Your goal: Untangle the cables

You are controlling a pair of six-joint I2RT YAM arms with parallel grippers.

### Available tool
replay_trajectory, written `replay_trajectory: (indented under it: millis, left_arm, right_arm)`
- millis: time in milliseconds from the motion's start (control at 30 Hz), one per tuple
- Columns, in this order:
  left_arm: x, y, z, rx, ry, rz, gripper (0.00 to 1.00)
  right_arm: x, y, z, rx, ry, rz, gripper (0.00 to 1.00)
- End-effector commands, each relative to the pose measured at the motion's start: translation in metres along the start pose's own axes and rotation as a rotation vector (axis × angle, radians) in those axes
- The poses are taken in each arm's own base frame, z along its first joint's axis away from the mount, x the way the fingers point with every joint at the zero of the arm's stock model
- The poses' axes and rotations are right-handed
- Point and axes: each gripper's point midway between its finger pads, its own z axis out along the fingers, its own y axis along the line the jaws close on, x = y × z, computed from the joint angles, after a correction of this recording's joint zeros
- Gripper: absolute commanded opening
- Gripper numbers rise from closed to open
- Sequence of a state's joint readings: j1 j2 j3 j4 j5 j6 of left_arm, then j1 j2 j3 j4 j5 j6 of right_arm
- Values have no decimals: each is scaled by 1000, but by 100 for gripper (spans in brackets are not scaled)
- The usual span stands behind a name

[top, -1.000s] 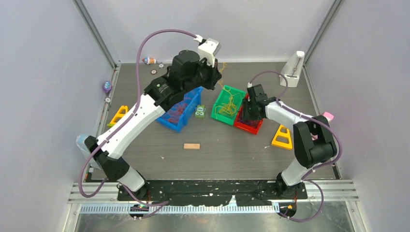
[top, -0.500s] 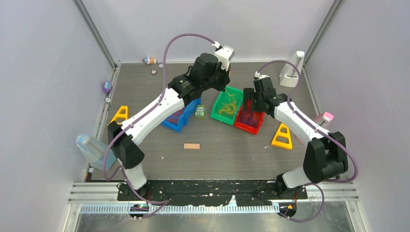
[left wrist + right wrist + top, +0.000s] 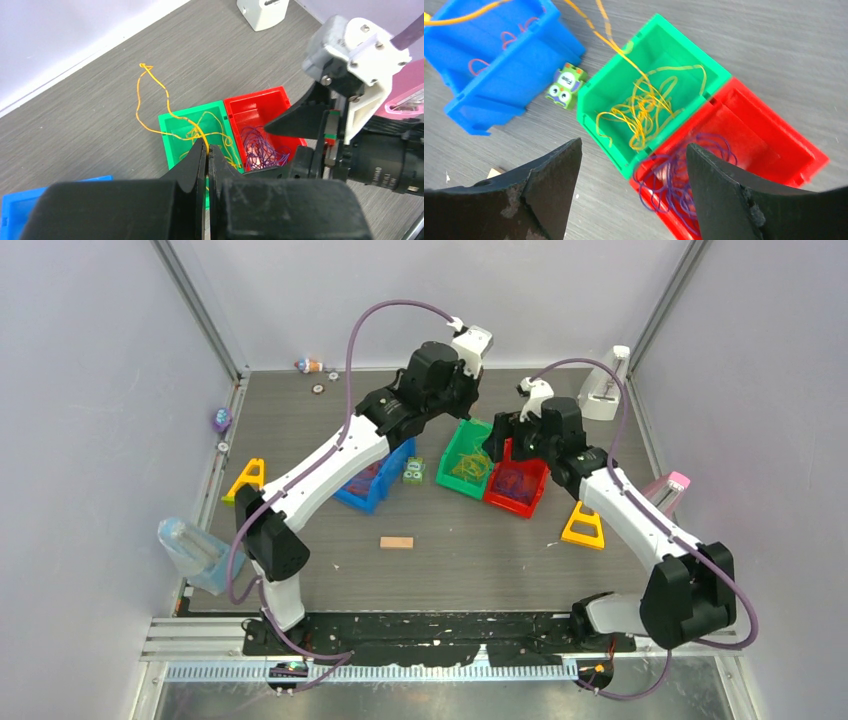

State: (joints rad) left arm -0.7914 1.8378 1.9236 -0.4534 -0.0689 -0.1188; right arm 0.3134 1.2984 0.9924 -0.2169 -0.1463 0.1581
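My left gripper (image 3: 207, 147) is shut on a yellow cable (image 3: 150, 100) that loops up from the green bin (image 3: 170, 137). It hangs at the bin's back edge, shown from above as the left gripper (image 3: 460, 408). More yellow cables (image 3: 644, 107) lie bunched in the green bin (image 3: 446, 482). Purple cables (image 3: 679, 170) sit in the red bin (image 3: 774, 145), seen as purple cables (image 3: 515, 483) from above. Orange-red cables (image 3: 509, 37) lie in the blue bin (image 3: 499, 85). My right gripper (image 3: 634, 145) is open and empty above the seam between the green and red bins, seen as the right gripper (image 3: 497, 446) from above.
A small green toy (image 3: 413, 471) stands between the blue bin (image 3: 360, 498) and the green one. A wooden block (image 3: 396, 542) lies nearer me. Yellow triangles (image 3: 246, 478) (image 3: 583, 525) sit left and right. A white stand (image 3: 605, 385) is at the back right, a plastic bottle (image 3: 195, 550) at the left.
My right gripper opened, rose out of the red bin and left the purple cables there. My left arm moved a little right and down near the green bin, still gripping the yellow cable.
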Motion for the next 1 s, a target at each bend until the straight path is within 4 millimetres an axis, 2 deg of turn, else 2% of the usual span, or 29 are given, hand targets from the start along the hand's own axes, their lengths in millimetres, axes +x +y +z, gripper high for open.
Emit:
replay_trajectory:
  millis: [0, 67, 100, 167, 200, 300, 367, 433, 500, 667, 800, 900, 933, 967]
  left_arm:
    - [-31, 0, -4, 10, -82, 10, 0]
    - [-32, 0, -6, 13, -84, 11, 0]
    - [-33, 0, -7, 14, -86, 10, 0]
    - [-35, 0, -8, 14, -89, 13, 0]
    - [-36, 0, -9, 13, -91, 14, 0]
    - [-35, 2, -8, 9, -88, 15, 0]
    - [-33, 1, -8, 14, -82, 14, 0]
    - [-30, 0, -7, 27, -72, 2, 0]
    - [-26, -4, -5, 50, -57, -15, 0]
    - [5, -16, 9, 110, 14, -80, 0]
    - [40, -22, 22, 131, 87, -148, 0]
    - [68, -25, 31, 145, 150, -200, 0]
    - [76, -26, 33, 145, 172, -213, 0]
    - [85, -26, 35, 145, 198, -226, 0]
  right_arm:
    - [-35, 26, 20, -180, -127, -118, 81]
    - [-36, 27, 33, -196, -119, -131, 80]
    - [-43, 27, 37, -193, -134, -136, 79]
    - [-42, 22, 51, -177, -111, -131, 74]
    - [-35, 18, 59, -166, -86, -125, 69]
    - [-34, 8, 72, -118, -71, -108, 60]
    - [-32, 1, 79, -86, -68, -85, 48]
    - [-30, -4, 85, -65, -71, -65, 22]
    - [-29, -10, 91, -33, -70, -58, 8]
    - [-21, -30, 104, 57, -73, -69, 6]
    - [-2, -38, 115, 98, -28, -83, 5]
    - [13, -37, 124, 111, 19, -105, 6]
    - [17, -37, 126, 118, 35, -106, 7]
    - [19, -35, 127, 115, 42, -108, 15]
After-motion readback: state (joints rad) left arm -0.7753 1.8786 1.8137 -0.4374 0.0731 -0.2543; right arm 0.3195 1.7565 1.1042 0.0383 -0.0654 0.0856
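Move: The strand of yellow cable hanging from the left fingers passes about 5 cm ahead, 4 cm left and 5 cm below the open right hand. It drops into the green bin, whose middle is some 3 cm ahead, 9 cm left and 17 cm below that hand; the red bin is 2 cm back, 3 cm right and equally low. From the left hand, the green bin is about 1 cm ahead, 4 cm left, 29 cm down. The right hand reaches forward and down, swinging some 3 cm left at first, shuts its fingers on the hanging yellow strand partway along, then carries on forward and lower while easing back right, about 9 cm forward and 10 cm down in all. The left hand keeps its pinch on the yellow cable and nearly holds still at first, then sinks about 7 cm towards the green bin late on, its fingers tipping roughly 15 degrees downward. ##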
